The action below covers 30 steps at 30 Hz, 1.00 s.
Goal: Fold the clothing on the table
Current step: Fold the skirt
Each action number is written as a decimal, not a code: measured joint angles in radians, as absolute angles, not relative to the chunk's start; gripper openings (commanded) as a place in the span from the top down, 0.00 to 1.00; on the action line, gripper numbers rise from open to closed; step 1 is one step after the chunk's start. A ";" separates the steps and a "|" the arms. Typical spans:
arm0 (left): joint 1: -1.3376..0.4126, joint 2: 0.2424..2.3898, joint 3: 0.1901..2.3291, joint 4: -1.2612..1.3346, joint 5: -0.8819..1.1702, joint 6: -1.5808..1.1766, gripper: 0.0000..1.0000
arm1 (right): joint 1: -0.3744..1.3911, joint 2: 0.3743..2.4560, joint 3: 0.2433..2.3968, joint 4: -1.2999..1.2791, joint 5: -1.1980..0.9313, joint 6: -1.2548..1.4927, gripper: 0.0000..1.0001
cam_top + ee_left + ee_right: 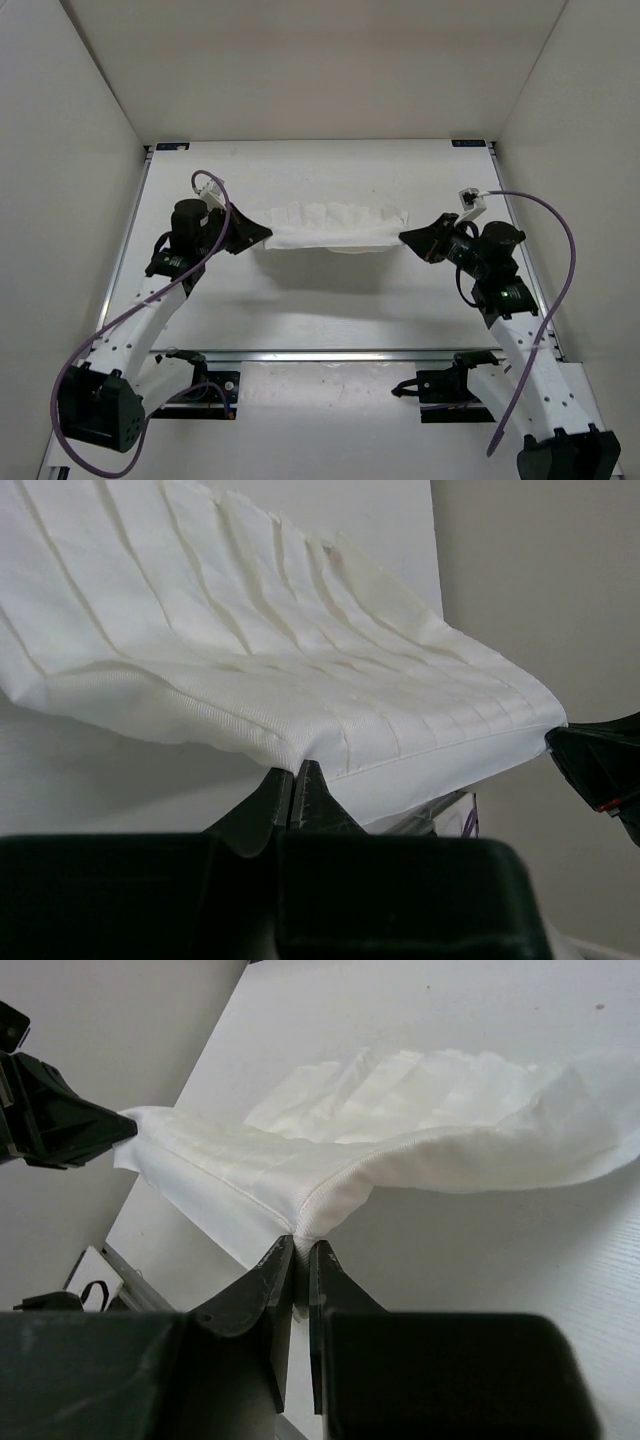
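Note:
The white pleated clothing (335, 228) hangs stretched between both grippers above the table (330, 170), casting a shadow below. My left gripper (266, 234) is shut on its left corner; in the left wrist view the gripper (293, 767) pinches the hem of the clothing (260, 660). My right gripper (404, 237) is shut on the right corner; in the right wrist view that gripper (302, 1245) clamps a bunched edge of the clothing (400, 1120). Each wrist view shows the opposite gripper's black tip at the far corner.
White walls enclose the table on three sides. A metal rail (330, 354) runs along the near edge, with black brackets below it. Purple cables (560, 260) loop off both arms.

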<state>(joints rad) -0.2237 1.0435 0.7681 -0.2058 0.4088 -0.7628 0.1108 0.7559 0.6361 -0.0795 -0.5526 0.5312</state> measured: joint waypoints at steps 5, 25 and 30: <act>-0.243 0.897 0.765 -0.312 0.409 -0.741 1.00 | 0.152 0.581 0.646 -0.240 -0.529 0.480 1.00; -0.189 1.400 0.775 -0.133 0.442 -0.732 0.52 | 0.106 1.172 0.707 -0.102 -0.572 0.467 0.96; -0.112 1.697 0.900 -0.022 0.443 -0.768 0.28 | 0.050 1.466 0.853 -0.055 -0.464 0.504 0.57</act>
<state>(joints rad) -0.1116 1.6974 0.9001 -0.0216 0.4427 -0.7685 0.0502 1.4658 0.8528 -0.0551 -0.4644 0.5037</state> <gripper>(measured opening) 0.676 0.370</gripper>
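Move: Between the grippers, which stand nearly 30 cm apart, the skirt's held edge is stretched; its middle is about 15 cm inward from each hand: to the left hand's right and 1 cm back, to the right hand's left and 1 cm ahead. The pleated far hem seems to rest on the table, its middle some 15 cm ahead, 15 cm right and 17 cm below the left hand, and some 18 cm ahead, 15 cm left and 21 cm below the right. Swinging the held edge together, both hands first draw back about 6 cm towards the bases while rising a little, then reverse and sweep forward and down over the skirt towards its far hem, roughly 15 cm each way. The wrists tip the fingers down by 20 to 25 degrees, and near the cloth both grippers open, the left slightly ahead of the right, letting go of the edge. ##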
